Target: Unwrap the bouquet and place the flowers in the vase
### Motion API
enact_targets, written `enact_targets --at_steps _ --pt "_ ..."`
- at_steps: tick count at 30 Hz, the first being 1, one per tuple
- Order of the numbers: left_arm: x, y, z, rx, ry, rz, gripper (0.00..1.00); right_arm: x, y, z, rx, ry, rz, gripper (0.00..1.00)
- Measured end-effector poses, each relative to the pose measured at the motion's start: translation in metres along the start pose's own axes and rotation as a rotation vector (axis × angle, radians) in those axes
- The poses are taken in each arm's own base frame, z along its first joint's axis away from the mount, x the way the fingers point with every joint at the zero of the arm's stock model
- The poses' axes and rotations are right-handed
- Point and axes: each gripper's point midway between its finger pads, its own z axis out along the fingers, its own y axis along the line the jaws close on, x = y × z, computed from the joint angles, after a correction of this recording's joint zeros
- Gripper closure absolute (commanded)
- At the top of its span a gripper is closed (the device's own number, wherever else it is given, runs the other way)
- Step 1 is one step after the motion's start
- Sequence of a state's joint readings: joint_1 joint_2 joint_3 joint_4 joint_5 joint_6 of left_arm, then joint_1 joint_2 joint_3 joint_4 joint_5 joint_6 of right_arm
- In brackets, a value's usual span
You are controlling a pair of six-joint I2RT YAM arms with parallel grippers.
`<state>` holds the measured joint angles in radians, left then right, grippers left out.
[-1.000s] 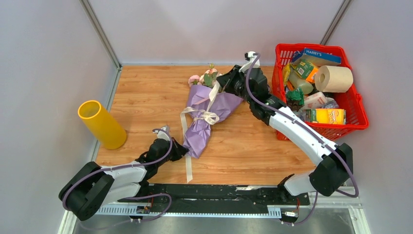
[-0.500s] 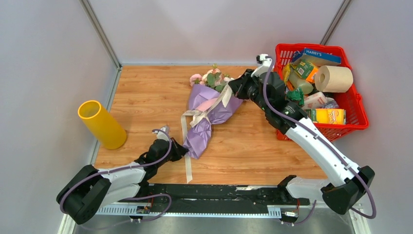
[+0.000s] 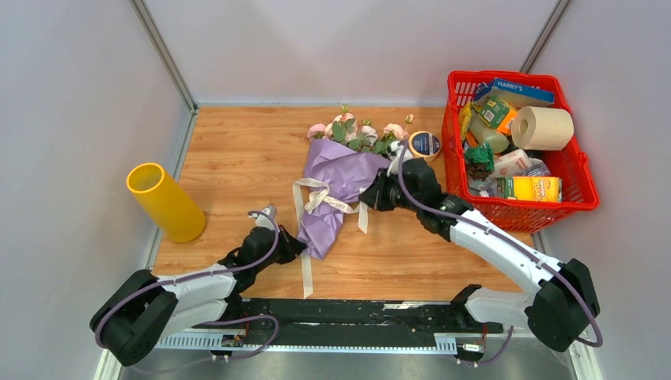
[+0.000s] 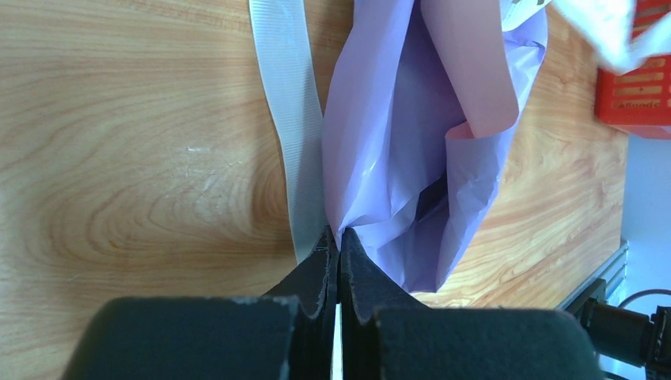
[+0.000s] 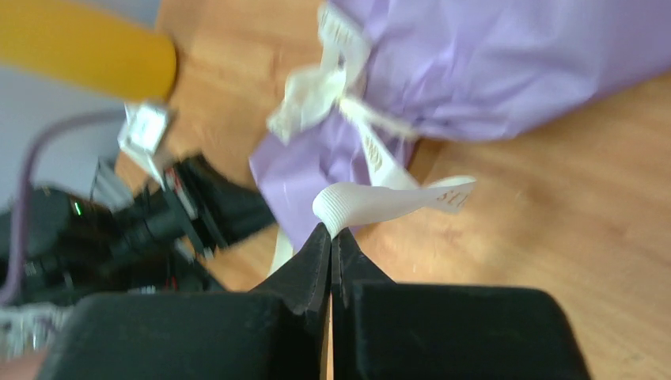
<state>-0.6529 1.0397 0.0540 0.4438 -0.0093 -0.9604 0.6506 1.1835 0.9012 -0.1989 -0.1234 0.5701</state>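
The bouquet [image 3: 336, 178] lies on the wooden table, a lilac paper cone with a loosened cream ribbon [image 3: 319, 197] round its middle. The flowers [image 3: 358, 131], pink with green leaves, stick out at its far end. My left gripper [image 3: 298, 244] is shut on the cone's near tip; the left wrist view shows the purple paper [image 4: 411, 134] pinched between its tips [image 4: 339, 237]. My right gripper [image 3: 369, 198] is shut on a ribbon end [image 5: 380, 202], just right of the cone [image 5: 506, 63]. The yellow vase [image 3: 164, 202] stands upright at the left edge.
A red basket [image 3: 581, 190] full of groceries, with a beige paper roll [image 3: 546, 127], stands at the right. A round dark-topped roll of tape [image 3: 425, 144] sits between the flowers and the basket. A long ribbon tail [image 3: 305, 269] trails toward the near edge. Walls close in on the left and back.
My right gripper has swung from the far side by the flowers to the near right of the cone, pulling the ribbon along; the bow has loosened. The left gripper has stayed put.
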Motion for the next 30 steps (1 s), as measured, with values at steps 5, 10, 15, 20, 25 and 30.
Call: enact_targets --at_steps 5,10,15,20,25,30 --pt "0.000 -0.004 -0.004 0.016 0.000 0.008 0.73 0.064 0.001 -0.005 -0.086 0.211 -0.047 0.58" --pt "-0.003 -0.006 -0.013 0.024 -0.008 0.017 0.45 0.062 -0.005 -0.006 -0.056 0.214 -0.100 0.53" --pt "-0.015 -0.004 -0.025 -0.020 -0.050 0.041 0.32 0.030 0.001 0.011 -0.040 0.139 -0.174 0.54" --pt "-0.050 -0.027 -0.039 0.000 -0.160 0.085 0.27 0.011 0.001 0.056 -0.038 0.107 -0.266 0.52" --pt "-0.054 -0.034 -0.034 0.009 -0.149 0.131 0.27 0.012 -0.004 0.097 -0.051 0.147 -0.367 0.51" --pt "-0.026 -0.012 -0.014 -0.067 -0.008 0.173 0.28 0.025 -0.020 0.122 -0.049 0.192 -0.463 0.48"
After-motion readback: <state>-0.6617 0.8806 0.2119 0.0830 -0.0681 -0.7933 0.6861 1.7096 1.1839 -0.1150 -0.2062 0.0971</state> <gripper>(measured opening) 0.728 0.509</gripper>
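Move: The right hand, high up and pinching the loose ribbon tail, has the ribbon knot about 10 cm to its left, 3 cm ahead and 15 cm below. Counted from the right hand, the flower heads are roughly 22 cm straight ahead and the tape roll 20 cm ahead and 17 cm right, both well below. The left hand still pinches the wrapper's bottom end; the knot is about 10 cm ahead and 4 cm right of it, slightly higher. Right hand lets go of ribbon, dips back 5 cm, then reaches forward-left towards knot; left releases wrapper, rising. ##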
